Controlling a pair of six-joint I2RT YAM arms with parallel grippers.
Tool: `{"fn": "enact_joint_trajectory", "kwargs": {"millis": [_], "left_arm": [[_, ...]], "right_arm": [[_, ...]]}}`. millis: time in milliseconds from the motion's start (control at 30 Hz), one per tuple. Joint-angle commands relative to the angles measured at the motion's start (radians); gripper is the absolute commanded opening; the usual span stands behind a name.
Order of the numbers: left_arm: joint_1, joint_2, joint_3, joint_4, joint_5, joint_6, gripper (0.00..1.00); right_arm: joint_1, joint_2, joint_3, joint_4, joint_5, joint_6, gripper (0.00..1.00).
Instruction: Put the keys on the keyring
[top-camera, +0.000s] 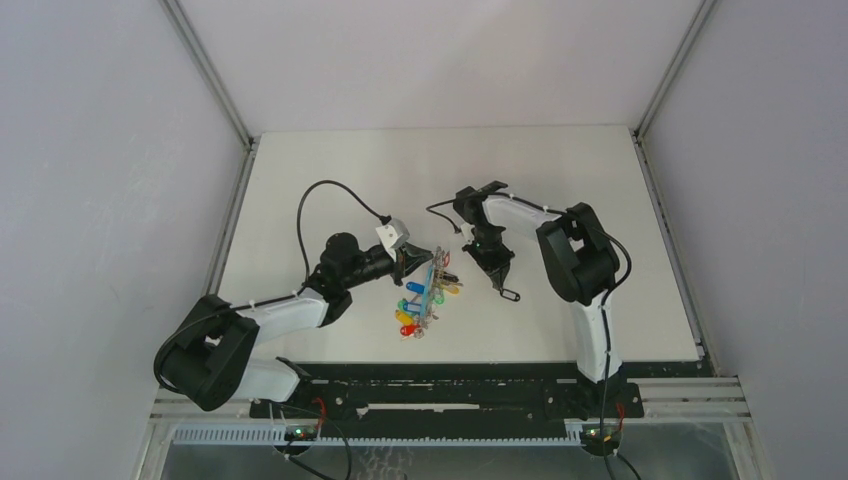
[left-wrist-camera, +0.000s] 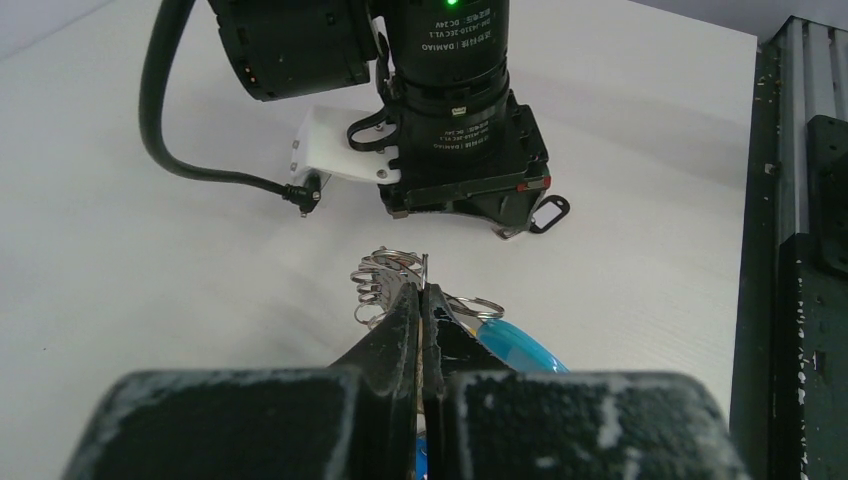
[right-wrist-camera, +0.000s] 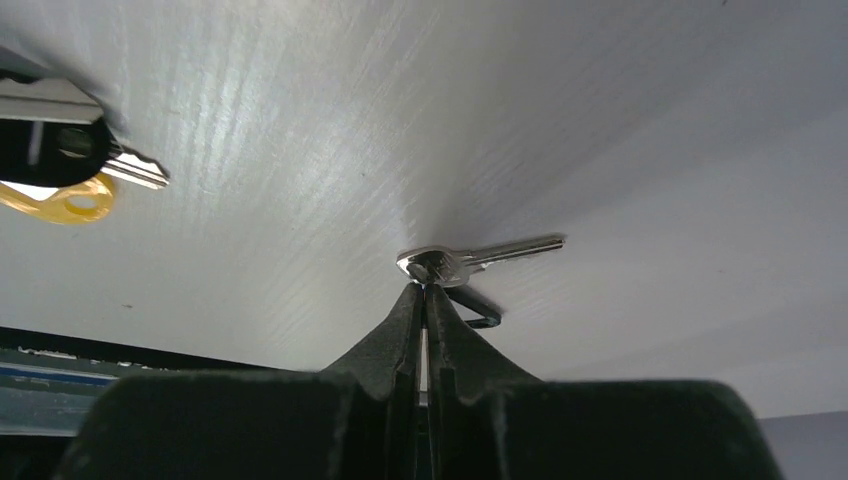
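My left gripper (top-camera: 420, 262) is shut on the keyring (top-camera: 432, 284), which it holds edge-on above the table. Several keys with blue, green, yellow and red tags (top-camera: 410, 305) hang from the keyring. In the left wrist view the shut fingertips (left-wrist-camera: 422, 296) pinch the band among small silvery split rings (left-wrist-camera: 385, 272), with a blue tag (left-wrist-camera: 522, 346) to the right. My right gripper (top-camera: 497, 280) is shut on a plain silvery key (right-wrist-camera: 470, 261) at the tabletop. A black loop (right-wrist-camera: 478, 308) sits under that key and shows in the top view (top-camera: 511, 296).
The right arm's wrist (left-wrist-camera: 460, 130) stands close beyond the keyring. In the right wrist view a black-headed key (right-wrist-camera: 70, 150) and a yellow tag (right-wrist-camera: 60, 198) show at the left edge. The white table (top-camera: 600, 200) has metal rails along its sides and near edge.
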Motion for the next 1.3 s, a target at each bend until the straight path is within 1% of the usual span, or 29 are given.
{"fn": "enact_joint_trajectory", "kwargs": {"millis": [0,100,233,300,433,500,600,667,833,967,1100,1267], "left_arm": [[-0.004,-0.021,0.057,0.014,0.017,0.018,0.0],[-0.004,-0.021,0.057,0.014,0.014,0.018,0.0],[-0.004,-0.019,0.059,0.014,0.014,0.017,0.0],[-0.004,-0.019,0.06,0.015,0.012,0.015,0.0],[-0.004,-0.022,0.058,0.014,0.016,0.014,0.0],[-0.005,-0.022,0.06,0.015,0.017,0.014,0.0],[-0.006,-0.019,0.061,0.015,0.02,0.013,0.0],[-0.006,-0.021,0.06,0.015,0.02,0.012,0.0],[-0.007,-0.021,0.06,0.014,0.023,0.012,0.0],[-0.009,-0.018,0.061,0.016,0.025,0.012,0.0],[-0.009,-0.017,0.061,0.016,0.027,0.014,0.0],[-0.009,-0.017,0.061,0.016,0.029,0.015,0.0]], "right_arm": [[0.018,-0.005,0.061,-0.003,0.035,-0.005,0.05],[0.033,-0.065,0.044,0.034,0.089,0.002,0.16],[0.043,-0.22,-0.054,0.136,0.105,0.019,0.24],[0.042,-0.302,-0.133,0.224,0.099,0.031,0.27],[0.049,-0.471,-0.321,0.403,0.093,0.059,0.29],[0.066,-0.557,-0.433,0.505,0.105,0.075,0.3],[0.099,-0.678,-0.568,0.687,0.145,0.097,0.36],[0.113,-0.741,-0.665,0.804,0.172,0.114,0.38],[0.163,-0.863,-0.88,1.063,0.291,0.124,0.39],[0.195,-0.941,-1.034,1.282,0.34,0.137,0.37],[0.206,-0.985,-1.108,1.377,0.381,0.132,0.36],[0.209,-1.026,-1.27,1.554,0.385,0.156,0.33]]}}
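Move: My closed right fingers point down and hold the key at about table height, with its middle only a centimetre or so forward and right of them. Its black tag sits 1 cm back and 2 cm right of my fingers. The black fob on the keyring stands about 9 cm to the left, nearly level fore-and-aft and some 4 cm higher, the yellow tag 8 cm left and 1 cm back. From my left hand the key lies about 14 cm right, 2 cm back and 14 cm below. I open my right fingers to a bit over a third, letting go of the key, and lift nearly 6 cm, easing back as I rise. Then I sink about 3 cm over the key and tag, all the while swinging the wrist some 70 degrees so the fingers go from straight down to slanting forward and a little left. My left hand stays put, gripping the keyring. ##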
